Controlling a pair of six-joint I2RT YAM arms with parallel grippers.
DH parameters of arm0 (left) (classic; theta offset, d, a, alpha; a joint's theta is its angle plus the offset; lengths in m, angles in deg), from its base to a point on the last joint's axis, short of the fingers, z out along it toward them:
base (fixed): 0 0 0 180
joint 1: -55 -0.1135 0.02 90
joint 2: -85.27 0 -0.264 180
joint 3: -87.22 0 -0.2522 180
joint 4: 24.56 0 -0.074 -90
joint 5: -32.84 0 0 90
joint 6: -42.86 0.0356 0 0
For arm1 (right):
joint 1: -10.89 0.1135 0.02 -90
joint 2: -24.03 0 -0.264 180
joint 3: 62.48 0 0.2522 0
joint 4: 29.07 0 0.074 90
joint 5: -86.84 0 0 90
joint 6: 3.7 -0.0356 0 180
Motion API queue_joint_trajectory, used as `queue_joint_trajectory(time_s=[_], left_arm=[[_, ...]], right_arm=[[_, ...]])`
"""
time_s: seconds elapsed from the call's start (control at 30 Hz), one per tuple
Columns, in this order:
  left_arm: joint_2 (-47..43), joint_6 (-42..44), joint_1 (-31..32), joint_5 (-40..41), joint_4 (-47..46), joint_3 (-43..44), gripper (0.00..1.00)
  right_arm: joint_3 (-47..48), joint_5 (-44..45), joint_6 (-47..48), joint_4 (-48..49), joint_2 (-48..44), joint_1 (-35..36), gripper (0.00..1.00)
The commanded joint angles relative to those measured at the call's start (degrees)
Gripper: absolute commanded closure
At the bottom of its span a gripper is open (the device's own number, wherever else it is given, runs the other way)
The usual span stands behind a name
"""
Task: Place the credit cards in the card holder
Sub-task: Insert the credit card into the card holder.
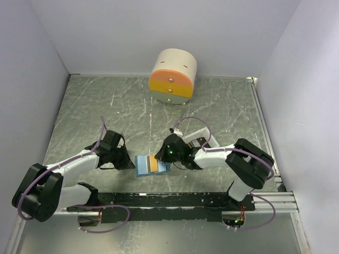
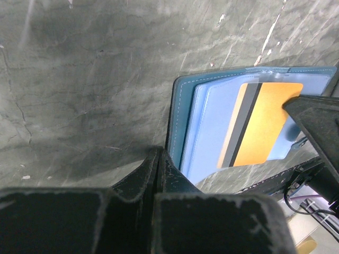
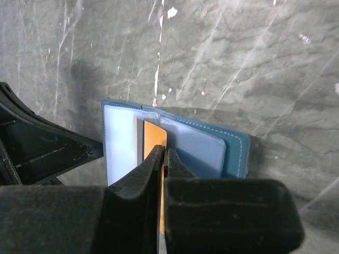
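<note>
The light-blue card holder point(image 1: 142, 165) point(image 2: 209, 121) point(image 3: 121, 140) lies open on the table between my two grippers. An orange credit card with a dark stripe point(image 1: 152, 163) point(image 2: 270, 121) point(image 3: 154, 136) lies on its inner face, partly under a clear pocket. My right gripper point(image 1: 160, 160) point(image 3: 164, 151) is shut on that card's right edge; an orange sliver shows between its fingers. Shut too, my left gripper point(image 1: 129, 163) point(image 2: 159, 153) has its tips down at the holder's left edge. I cannot tell whether it pinches that edge. Other credit cards show in the white tray.
A round cream drawer box point(image 1: 172, 76) with orange and yellow fronts stands at the back centre. A white tray point(image 1: 197, 132) lies partly under my right arm. A black rail point(image 1: 175, 200) runs along the near edge. Walls close in left, right and back.
</note>
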Motion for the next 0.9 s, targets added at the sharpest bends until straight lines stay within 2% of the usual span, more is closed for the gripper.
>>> queue_joint_trajectory(time_s=[0.0, 0.1, 0.3, 0.4, 0.6, 0.87], left_arm=[[-0.28, 0.2, 0.43, -0.67, -1.51, -0.62, 0.92], [-0.2, 0.2, 0.51, -0.69, -1.44, -0.5, 0.92], [-0.37, 0.02, 0.5, -0.64, -1.47, -0.56, 0.92], [-0.29, -0.07, 0.51, -0.63, -1.46, -0.64, 0.92], [-0.31, 0.15, 0.52, -0.33, -1.38, -0.67, 0.92], [-0.05, 0.11, 0.52, -0.18, -1.43, -0.51, 0.93]], right_arm=[[-0.23, 1.39, -3.94, -0.12, 1.47, 1.6, 1.0], [-0.79, 2.13, -5.79, 0.3, 1.43, 1.77, 1.0], [2.21, 1.8, -3.73, -3.16, 2.88, 1.85, 0.99], [3.51, 3.05, -2.8, -6.97, 2.4, 1.94, 0.87], [5.24, 9.3, 1.06, -14.63, -4.28, 1.95, 0.63], [6.99, 5.61, 1.9, -14.83, -3.03, 2.83, 0.54]])
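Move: The right hand pinches the orange-and-grey credit card near the far end of its right edge, the card's middle about 3 cm nearer and 2 cm left of that hand. The open card holder it is going into has its middle some 4 cm back, 2 cm left and 2 cm below. The white tray lies roughly 24 cm right and 9 cm farther out. From the left hand, the holder's middle is about 9 cm right, level with it. Still pinching the card's right edge, the right fingers push the card leftward into the holder's pocket by just under 1 cm, dip slightly, then let go, opening to nearly half. While opening, the hand shifts about 1.5 cm right and rises some 2.5 cm clear of the card, tilting slightly. The left hand stays put, its nearly shut fingertips against the holder's left edge. ##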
